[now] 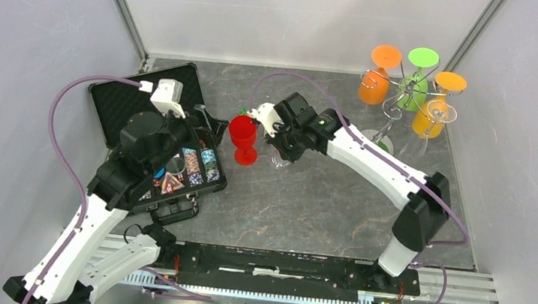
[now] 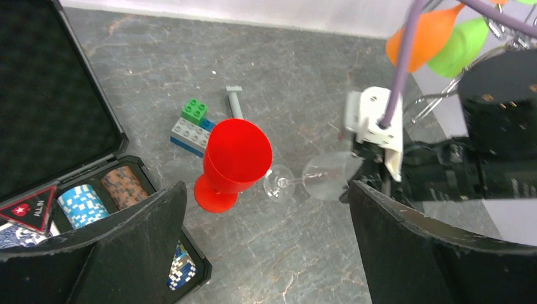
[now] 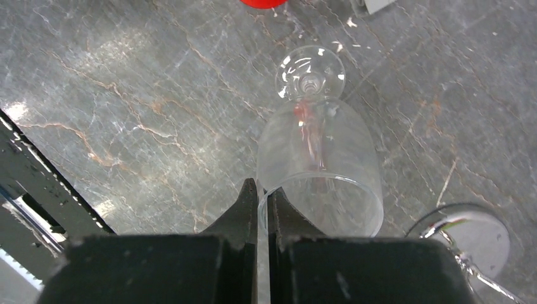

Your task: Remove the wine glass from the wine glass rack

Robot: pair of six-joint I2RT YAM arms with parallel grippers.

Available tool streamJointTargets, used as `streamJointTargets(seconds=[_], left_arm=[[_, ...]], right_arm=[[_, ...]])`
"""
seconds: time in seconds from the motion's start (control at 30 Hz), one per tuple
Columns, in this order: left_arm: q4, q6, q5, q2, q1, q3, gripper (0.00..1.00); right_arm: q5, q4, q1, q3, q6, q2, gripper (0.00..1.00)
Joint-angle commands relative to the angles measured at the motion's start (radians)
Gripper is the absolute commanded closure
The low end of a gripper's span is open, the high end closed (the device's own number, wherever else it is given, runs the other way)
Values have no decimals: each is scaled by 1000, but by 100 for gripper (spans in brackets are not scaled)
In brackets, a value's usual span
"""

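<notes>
My right gripper is shut on the rim of a clear wine glass, one finger inside the bowl and one outside. The glass hangs foot-down and tilted, its foot close to a red goblet standing on the table. I cannot tell whether the foot touches the table. The wine glass rack stands at the back right, apart from the held glass, with orange and green glasses hanging on it. My left gripper is open and holds nothing, above the table by the poker case.
An open black case with poker chips lies at the left under the left arm. Lego bricks and a small grey piece lie behind the red goblet. The rack's round base sits just right of the held glass.
</notes>
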Motion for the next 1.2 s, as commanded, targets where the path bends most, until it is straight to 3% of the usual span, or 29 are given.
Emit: streamJointTargets(seconds=[0.0, 0.23, 0.77, 1.07, 1.17], left_arm=[[-22, 51, 77, 18, -1, 33, 0], [-26, 63, 100, 13, -1, 26, 0], [-32, 69, 93, -4, -1, 38, 0], [-32, 61, 115, -14, -1, 59, 0], [-32, 60, 116, -19, -1, 61, 0]], right_arm=[[-59, -45, -13, 139, -27, 87, 100], [-30, -117, -18, 267, -21, 190, 99], [3, -136, -24, 455, -3, 252, 63], [-6, -46, -28, 483, 17, 101, 40], [60, -19, -32, 485, 26, 26, 36]])
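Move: My right hand still pinches the rim of the clear wine glass, its foot slanting down and to the left. The free spot for it is about 5 cm ahead, 4 cm left and 17 cm below. The red wine glass stands some 7 cm left of that spot; the grey tool lies about 8 cm beyond it, and the toy bricks 8 cm beyond and 8 cm left of it. From my left hand the spot is roughly 7 cm ahead, 15 cm right and 33 cm down. With my right hand I ease the clear glass forward and left about 3.5 cm towards the red one, barely sinking, to bring it upright on its foot. There I spread the fingers to a bit over half open, release the rim and rise about 9 cm, still drifting forward and a little left as the hand tips back slightly. ##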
